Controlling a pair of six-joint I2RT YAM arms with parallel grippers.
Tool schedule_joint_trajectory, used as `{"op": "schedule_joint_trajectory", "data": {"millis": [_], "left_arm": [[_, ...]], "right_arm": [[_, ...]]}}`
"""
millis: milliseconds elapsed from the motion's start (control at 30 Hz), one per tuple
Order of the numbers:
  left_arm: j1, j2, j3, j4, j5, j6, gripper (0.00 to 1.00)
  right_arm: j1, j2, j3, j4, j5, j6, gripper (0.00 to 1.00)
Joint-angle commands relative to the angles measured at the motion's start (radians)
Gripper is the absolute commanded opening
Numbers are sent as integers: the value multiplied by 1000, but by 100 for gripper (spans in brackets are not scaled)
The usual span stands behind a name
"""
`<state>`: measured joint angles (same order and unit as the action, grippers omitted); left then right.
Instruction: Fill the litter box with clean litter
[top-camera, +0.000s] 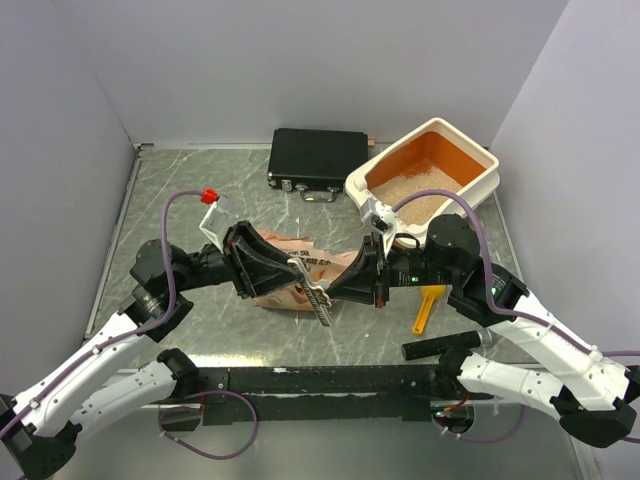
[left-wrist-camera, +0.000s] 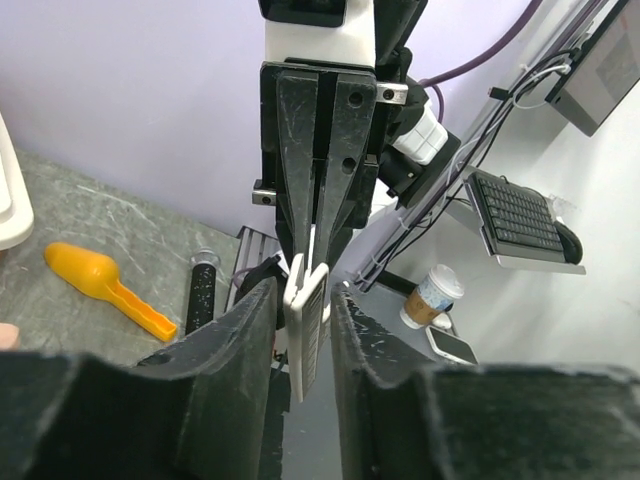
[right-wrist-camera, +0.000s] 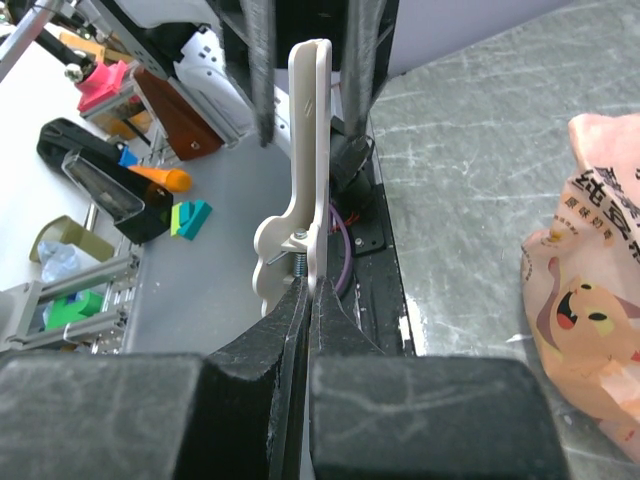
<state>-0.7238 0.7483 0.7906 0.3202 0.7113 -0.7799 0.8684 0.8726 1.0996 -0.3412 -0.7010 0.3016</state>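
The litter box (top-camera: 480, 185), cream outside and orange inside, sits at the back right with clean litter (top-camera: 420, 190) spread over its floor. Both grippers meet above the crumpled printed bag (top-camera: 300, 245). My right gripper (top-camera: 337, 285) (right-wrist-camera: 307, 290) is shut on the handle end of a white bag clip (right-wrist-camera: 310, 150) (top-camera: 316, 292). My left gripper (top-camera: 300, 272) (left-wrist-camera: 305, 290) faces it. Its jaws straddle the clip's (left-wrist-camera: 307, 320) ridged far end, with thin gaps on both sides.
A flat black case (top-camera: 318, 157) lies at the back, left of the litter box. A yellow-orange scoop (top-camera: 428, 308) (left-wrist-camera: 95, 280) rests near the right arm. A white piece with a red cap (top-camera: 209, 195) stands at the left. Grey walls enclose three sides.
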Motion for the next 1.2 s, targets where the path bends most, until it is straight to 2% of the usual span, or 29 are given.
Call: {"op": "schedule_joint_trajectory", "data": {"millis": [0,200,233,267,367,633,967,1167], "left_arm": [[-5,2,4,36,19,2,31],[-5,3,7,37,27,8,14],[-5,3,9,30,27,11,12],[-5,2,12,26,25,14,10],[-5,-1,18,2,20,24,10],[-3,-7,47,-85,-4,68,11],[-5,-13,62,-109,-15,77,13],[-5,-15,78,-112,-9,79,13]], "right_arm": [[7,-20,-6,77,-14,16,0],[7,-18,-4,76,-12,21,0],[9,-18,-4,67,-12,21,2],[7,-20,-4,61,-12,22,27],[7,-32,-9,56,-2,25,50],[6,-80,34,-22,12,-36,62],[7,-63,-17,106,-60,31,64],[7,-34,-7,110,-20,18,64]]}}
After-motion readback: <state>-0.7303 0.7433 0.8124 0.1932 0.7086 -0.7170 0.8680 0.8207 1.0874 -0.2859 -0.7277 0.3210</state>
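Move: The white bag clip, still held in the right fingers, lies about 2 cm to the left hand's right and 2 cm back from it, between that hand's half-open fingers; from the right hand its middle is some 3 cm to the left. The litter bag stands roughly 11 cm farther out than the left hand, straight ahead and 30 cm lower. The yellow scoop lies about 27 cm right, 5 cm ahead and 36 cm below. The white clip changes hands in mid-air: the left fingers close and pinch it while the right hand keeps still, then the right fingers open to well over half and let go. The right hand eases about 2 cm up and a little back and to its right, away from the clip, while the left hand, keeping its pinch, sinks about 1.5 cm. ##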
